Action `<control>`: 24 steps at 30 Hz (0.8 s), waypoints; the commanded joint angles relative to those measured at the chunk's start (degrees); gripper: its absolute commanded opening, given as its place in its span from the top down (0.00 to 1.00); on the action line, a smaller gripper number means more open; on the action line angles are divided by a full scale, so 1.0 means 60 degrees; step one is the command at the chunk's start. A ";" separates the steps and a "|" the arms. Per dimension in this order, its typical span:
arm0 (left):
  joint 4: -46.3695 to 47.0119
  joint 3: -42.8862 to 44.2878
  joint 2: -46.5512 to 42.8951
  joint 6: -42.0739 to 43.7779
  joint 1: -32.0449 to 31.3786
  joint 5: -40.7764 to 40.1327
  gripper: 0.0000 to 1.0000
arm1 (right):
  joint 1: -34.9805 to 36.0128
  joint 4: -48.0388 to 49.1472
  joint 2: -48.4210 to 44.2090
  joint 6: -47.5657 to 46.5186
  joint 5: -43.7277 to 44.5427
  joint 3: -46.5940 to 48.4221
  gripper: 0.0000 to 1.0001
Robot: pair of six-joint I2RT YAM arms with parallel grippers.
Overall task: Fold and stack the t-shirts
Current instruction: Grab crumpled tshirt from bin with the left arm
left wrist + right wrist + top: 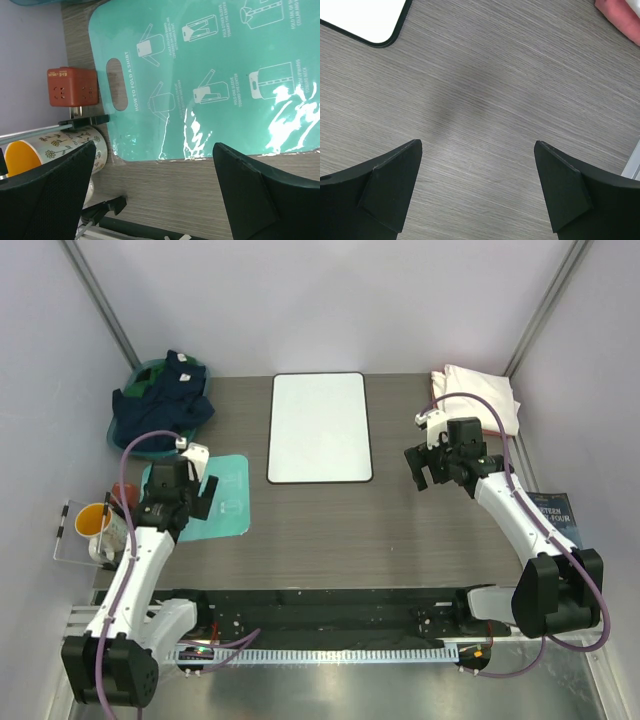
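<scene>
A dark navy blue t-shirt (165, 405) lies crumpled over a dark green one (150, 373) at the back left. At the back right a cream-white t-shirt (485, 395) lies loosely folded. A corner of salmon-pink cloth (622, 15) shows in the right wrist view. My left gripper (205, 497) (154, 150) hangs open over the teal mat (210, 75), holding nothing. Over bare wood, right of the white board (320, 427), my right gripper (425, 472) (478, 145) is open and empty too.
The dark shirts sit in a teal tub (113, 433). A flowered mug (55, 147) and a red cube (72, 86) stand by the left wall, the mug on a clear tray (75, 540). A dark booklet (555, 512) lies at the right edge.
</scene>
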 commanded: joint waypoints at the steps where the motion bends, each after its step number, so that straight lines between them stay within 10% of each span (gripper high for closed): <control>1: 0.0767 0.0867 0.0522 0.0088 -0.0001 -0.0741 0.00 | 0.0064 0.0315 -0.0172 -0.0376 -0.0061 -0.0008 0.00; 8: 0.1718 0.2406 0.2116 0.2958 0.0115 -0.0699 0.00 | 0.0064 0.0329 0.0354 -0.0875 -0.0061 0.0371 0.00; 24: -0.0433 0.9771 0.9398 0.1803 0.1640 0.1119 0.09 | 0.0094 0.0315 0.0810 -0.1300 0.0012 0.1207 0.00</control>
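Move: The crumpled dark t-shirt, heaped in the bin, lies about 27 cm ahead of the left hand, 7 cm to its left and some 5 cm lower. Below the hand, the turquoise mat is centred 7 cm ahead and 4 cm right; the red box stands about 8 cm ahead and 13 cm left, the floral mug level with the hand, 16 cm left. From the right hand the t-shirt is roughly 19 cm ahead and 66 cm left, slightly lower. Towards the dark t-shirt in the bin, the left hand sweeps forward some 22 cm and drifts about 6 cm left, climbing nearly 10 cm before dipping about 4 cm over the near part of the bin. Its left side tilts up roughly 10 degrees and the fingers stay wide open. The empty right hand eases forward a couple of centimetres over bare table. ##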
